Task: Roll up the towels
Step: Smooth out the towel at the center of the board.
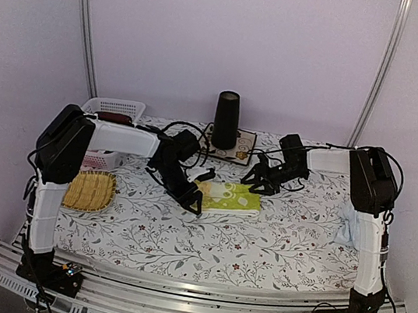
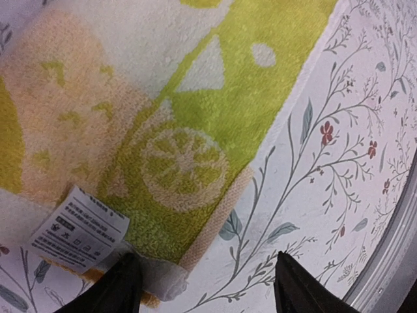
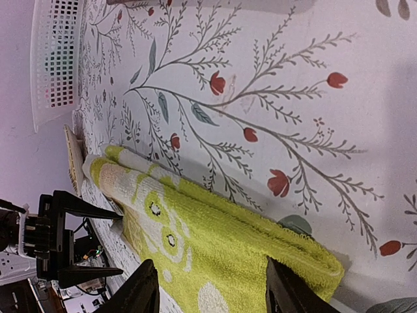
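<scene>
The yellow-green towel [image 1: 230, 197] lies folded on the flowered tablecloth mid-table, between both grippers. My left gripper [image 1: 196, 202] is at its left end and open. In the left wrist view the left gripper [image 2: 208, 290] straddles the towel's [image 2: 182, 150] near corner, with one fingertip [image 2: 120, 287] beside the white care label [image 2: 78, 235] and the other over bare cloth. My right gripper [image 1: 259, 182] stands at the towel's far right end. Seen from its wrist, the right gripper [image 3: 212, 293] is open over the towel's [image 3: 234, 248] folded edge. A pale blue cloth [image 1: 344, 229] shows beside the right arm.
A white plastic basket [image 1: 113, 111] stands at the back left, with a woven straw tray [image 1: 91, 190] in front of it. A tall black cup [image 1: 226, 118] stands on a dark-bordered mat [image 1: 243, 152] at the back middle. The table's metal rail [image 1: 197, 289] runs along the near edge.
</scene>
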Robot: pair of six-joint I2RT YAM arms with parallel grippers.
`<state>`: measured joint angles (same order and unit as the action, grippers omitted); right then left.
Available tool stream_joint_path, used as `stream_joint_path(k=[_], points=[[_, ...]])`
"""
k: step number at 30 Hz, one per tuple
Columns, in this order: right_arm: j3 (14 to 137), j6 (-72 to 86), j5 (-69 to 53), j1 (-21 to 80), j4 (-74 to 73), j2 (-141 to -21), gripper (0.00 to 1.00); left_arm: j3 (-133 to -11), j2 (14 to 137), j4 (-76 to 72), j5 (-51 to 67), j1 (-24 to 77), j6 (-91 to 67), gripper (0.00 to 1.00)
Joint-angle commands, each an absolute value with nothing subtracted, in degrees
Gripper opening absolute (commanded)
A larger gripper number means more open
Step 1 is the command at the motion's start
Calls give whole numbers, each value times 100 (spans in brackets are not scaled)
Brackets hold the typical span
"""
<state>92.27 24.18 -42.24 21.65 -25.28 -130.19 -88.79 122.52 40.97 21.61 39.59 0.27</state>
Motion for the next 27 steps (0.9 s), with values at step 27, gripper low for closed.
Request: stream_joint_path(k=[27], points=[[7885, 2030, -4876, 2232, -2234, -11703, 59, -10127, 12842, 2797, 3550, 3419, -1167, 91]])
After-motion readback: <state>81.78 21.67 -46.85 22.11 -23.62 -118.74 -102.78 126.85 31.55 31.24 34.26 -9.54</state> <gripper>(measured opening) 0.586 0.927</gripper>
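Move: The towel's middle lies about 6 cm ahead of the left hand and 7 cm to its right, just below it, the fingers being at the near left corner. The patterned mat with the black cylinder on it is some 24 cm ahead and 5 cm right. From the right hand, at the far right corner, the towel's middle is about 5 cm back and 6 cm left, slightly below. Left hand opens and arcs about 9 cm forward and up over the towel; right lifts and backs 4 cm. ##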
